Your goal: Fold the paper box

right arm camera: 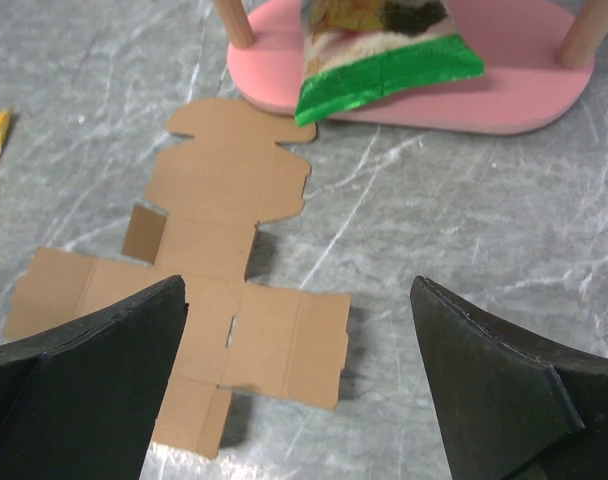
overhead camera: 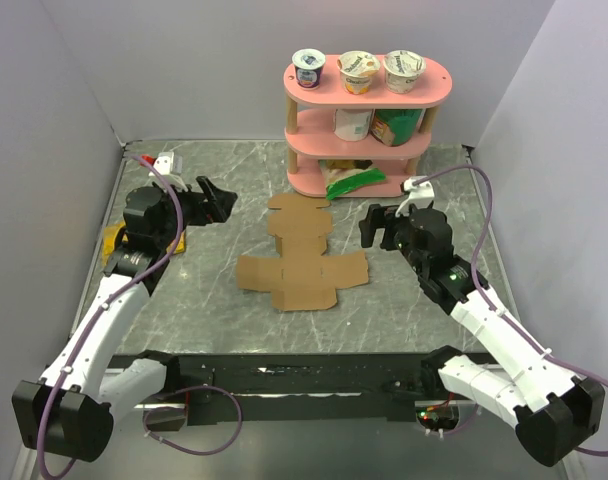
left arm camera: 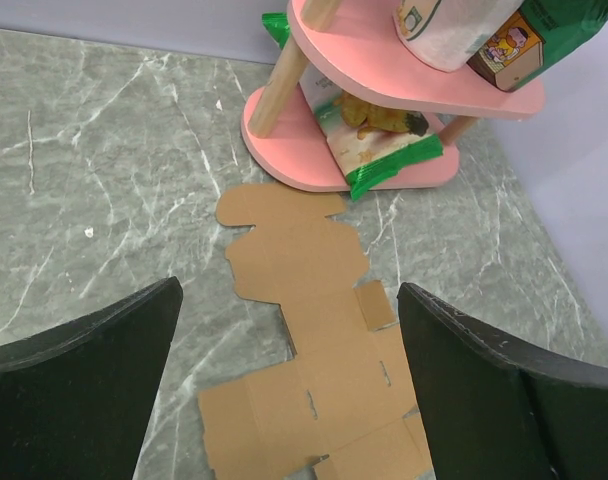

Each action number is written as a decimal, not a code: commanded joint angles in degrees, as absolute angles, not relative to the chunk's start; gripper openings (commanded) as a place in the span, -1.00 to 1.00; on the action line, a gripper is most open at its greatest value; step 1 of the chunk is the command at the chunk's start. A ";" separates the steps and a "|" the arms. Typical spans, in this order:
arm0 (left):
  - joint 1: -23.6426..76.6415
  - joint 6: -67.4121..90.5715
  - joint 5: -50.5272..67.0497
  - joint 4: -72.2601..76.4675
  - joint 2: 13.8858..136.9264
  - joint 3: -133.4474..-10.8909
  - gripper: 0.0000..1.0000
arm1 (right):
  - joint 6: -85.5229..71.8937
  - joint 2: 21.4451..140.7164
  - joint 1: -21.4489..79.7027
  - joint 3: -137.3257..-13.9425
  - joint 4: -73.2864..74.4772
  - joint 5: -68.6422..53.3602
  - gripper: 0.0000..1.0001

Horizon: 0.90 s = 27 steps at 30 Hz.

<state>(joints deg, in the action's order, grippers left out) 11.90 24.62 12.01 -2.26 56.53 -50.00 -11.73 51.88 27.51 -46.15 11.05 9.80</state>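
The paper box (overhead camera: pixel 299 258) is a flat, cross-shaped brown cardboard sheet lying unfolded on the marble table, just in front of the pink shelf. It also shows in the left wrist view (left arm camera: pixel 304 350) and the right wrist view (right arm camera: pixel 214 260). My left gripper (overhead camera: pixel 217 200) hovers to the sheet's left, raised off the table, open and empty. To the sheet's right, my right gripper (overhead camera: pixel 379 226) hangs above the table, also open with nothing between its fingers. In the wrist views each gripper (left arm camera: pixel 289 390) (right arm camera: pixel 296 380) has its jaws wide apart.
A pink three-tier shelf (overhead camera: pixel 364 115) stands behind the sheet, with yogurt cups on top, packets in the middle and a green snack bag (overhead camera: pixel 352 181) at the bottom. A yellow snack bag (overhead camera: pixel 114 240) lies under the left arm. Walls close in left, right and back.
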 commanded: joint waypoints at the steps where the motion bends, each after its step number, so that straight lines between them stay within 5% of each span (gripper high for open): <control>1: 11.87 25.23 12.83 -1.93 57.12 -51.68 0.92 | -11.16 51.59 27.77 -49.39 15.46 8.88 1.00; 15: 11.87 25.57 16.26 -4.74 58.71 -51.07 0.92 | -14.76 54.83 27.68 -47.37 26.98 -1.73 1.00; 27: 11.51 34.36 18.10 -8.44 53.44 -38.85 0.92 | -18.63 65.21 20.49 -43.42 24.10 -11.77 1.00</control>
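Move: The flat box's right wing lies about 4 cm to the left of the right hand, 5 cm back and some 23 cm below it. From that hand the centre panel is about 12 cm left and 6 cm back, and the near panel 12 cm left and 12 cm back. The shelf's bottom board lies 21 cm ahead and 2 cm left. The left hand has the box's left wing about 9 cm back, 5 cm to its right and 28 cm below. The flat box is approached from above on both sides: the right hand, wide open, sinks ever faster by about 13 cm towards the right wing, drawing back some 5 cm while its fingers tip down about 30 degrees and swing slightly counter-clockwise. The left hand, also open, starts slowly, then drops about 7 cm and back 3 cm towards the left wing, tipping down more mildly. ##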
